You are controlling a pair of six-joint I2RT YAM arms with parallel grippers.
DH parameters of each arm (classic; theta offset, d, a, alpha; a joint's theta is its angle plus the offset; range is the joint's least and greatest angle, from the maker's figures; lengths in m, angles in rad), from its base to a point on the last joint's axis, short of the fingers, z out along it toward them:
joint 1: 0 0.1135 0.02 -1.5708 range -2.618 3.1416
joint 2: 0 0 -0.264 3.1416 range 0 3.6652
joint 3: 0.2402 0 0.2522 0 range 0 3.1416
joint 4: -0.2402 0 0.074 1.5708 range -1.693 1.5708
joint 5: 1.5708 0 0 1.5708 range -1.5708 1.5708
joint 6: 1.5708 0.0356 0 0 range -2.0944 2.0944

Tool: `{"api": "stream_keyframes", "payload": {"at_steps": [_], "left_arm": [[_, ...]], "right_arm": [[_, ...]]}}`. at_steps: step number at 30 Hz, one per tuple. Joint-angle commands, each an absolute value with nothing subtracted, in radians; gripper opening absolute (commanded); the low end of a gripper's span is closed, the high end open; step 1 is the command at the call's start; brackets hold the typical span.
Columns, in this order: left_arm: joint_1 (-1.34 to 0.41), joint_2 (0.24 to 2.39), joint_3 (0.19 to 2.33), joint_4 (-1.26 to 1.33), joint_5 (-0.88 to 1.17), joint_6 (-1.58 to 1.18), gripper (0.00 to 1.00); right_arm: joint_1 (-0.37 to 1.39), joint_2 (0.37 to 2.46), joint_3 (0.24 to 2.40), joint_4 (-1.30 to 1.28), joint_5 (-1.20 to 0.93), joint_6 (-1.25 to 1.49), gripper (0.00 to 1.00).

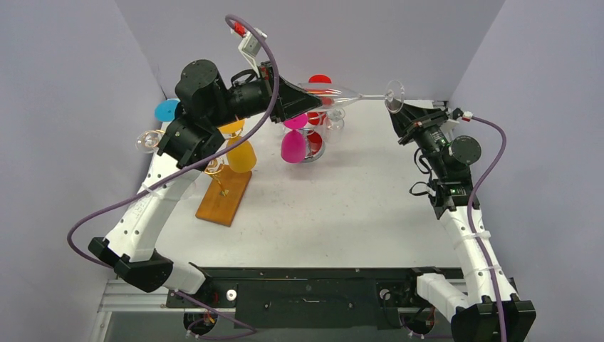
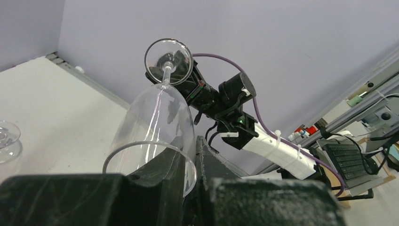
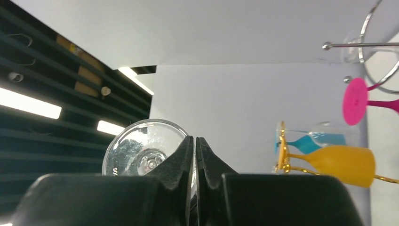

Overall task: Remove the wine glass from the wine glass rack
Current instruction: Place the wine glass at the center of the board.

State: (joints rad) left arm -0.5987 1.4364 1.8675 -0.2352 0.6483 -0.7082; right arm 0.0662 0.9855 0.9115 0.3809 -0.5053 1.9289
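Observation:
A clear wine glass [image 1: 331,91] lies sideways in the air at the back of the table, held at both ends. My left gripper [image 1: 303,100] is shut on the bowl's rim, with one finger inside the bowl [image 2: 157,117] and one outside; its tips meet at the glass wall [image 2: 195,141]. My right gripper [image 1: 394,108] is shut on the edge of the round foot [image 3: 141,150], fingertips pinched together [image 3: 195,139]. The glass hangs just above a chrome wire wine glass rack [image 1: 313,139] that carries pink and red glasses.
A wooden-based rack with a gold frame [image 1: 224,196] stands at the left, holding a yellow glass [image 1: 242,157], a blue one [image 1: 167,110] and a clear one [image 1: 146,139]. A pink glass [image 1: 293,146] hangs on the chrome rack. Purple-grey walls close in on three sides.

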Motion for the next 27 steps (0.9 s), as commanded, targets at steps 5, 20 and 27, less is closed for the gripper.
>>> {"api": "stream_keyframes", "payload": {"at_steps": [5,20,27], "left_arm": [[-0.672,1.452,1.979,-0.444,0.438,-0.568,0.00],[-0.771,1.514,2.015,-0.583,0.260,-0.531,0.00],[-0.875,1.635,2.188,-0.826,0.099,-0.449,0.00]], "right_arm": [[0.052,0.922,1.001,0.144,-0.514,1.710,0.00],[0.046,0.851,1.047,-0.280,-0.377,1.335,0.01],[0.047,0.864,1.172,-0.544,-0.209,1.088,0.01]]}}
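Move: The left hand pinches the wine glass bowl, its foot pointing right; the board's centre lies some 52 cm below, 12 cm ahead and about 2 cm left. The silver rack is roughly 25 cm ahead, 3 cm left and 40 cm down; the gold rack about 10 cm ahead, 24 cm left and 38 cm down. From the right hand, at the glass's foot, the centre lies about 22 cm left, 7 cm ahead, 45 cm below. Still pinching the bowl, left hand lowers the wine glass about 10 cm, tipping foot down; right sinks free. ##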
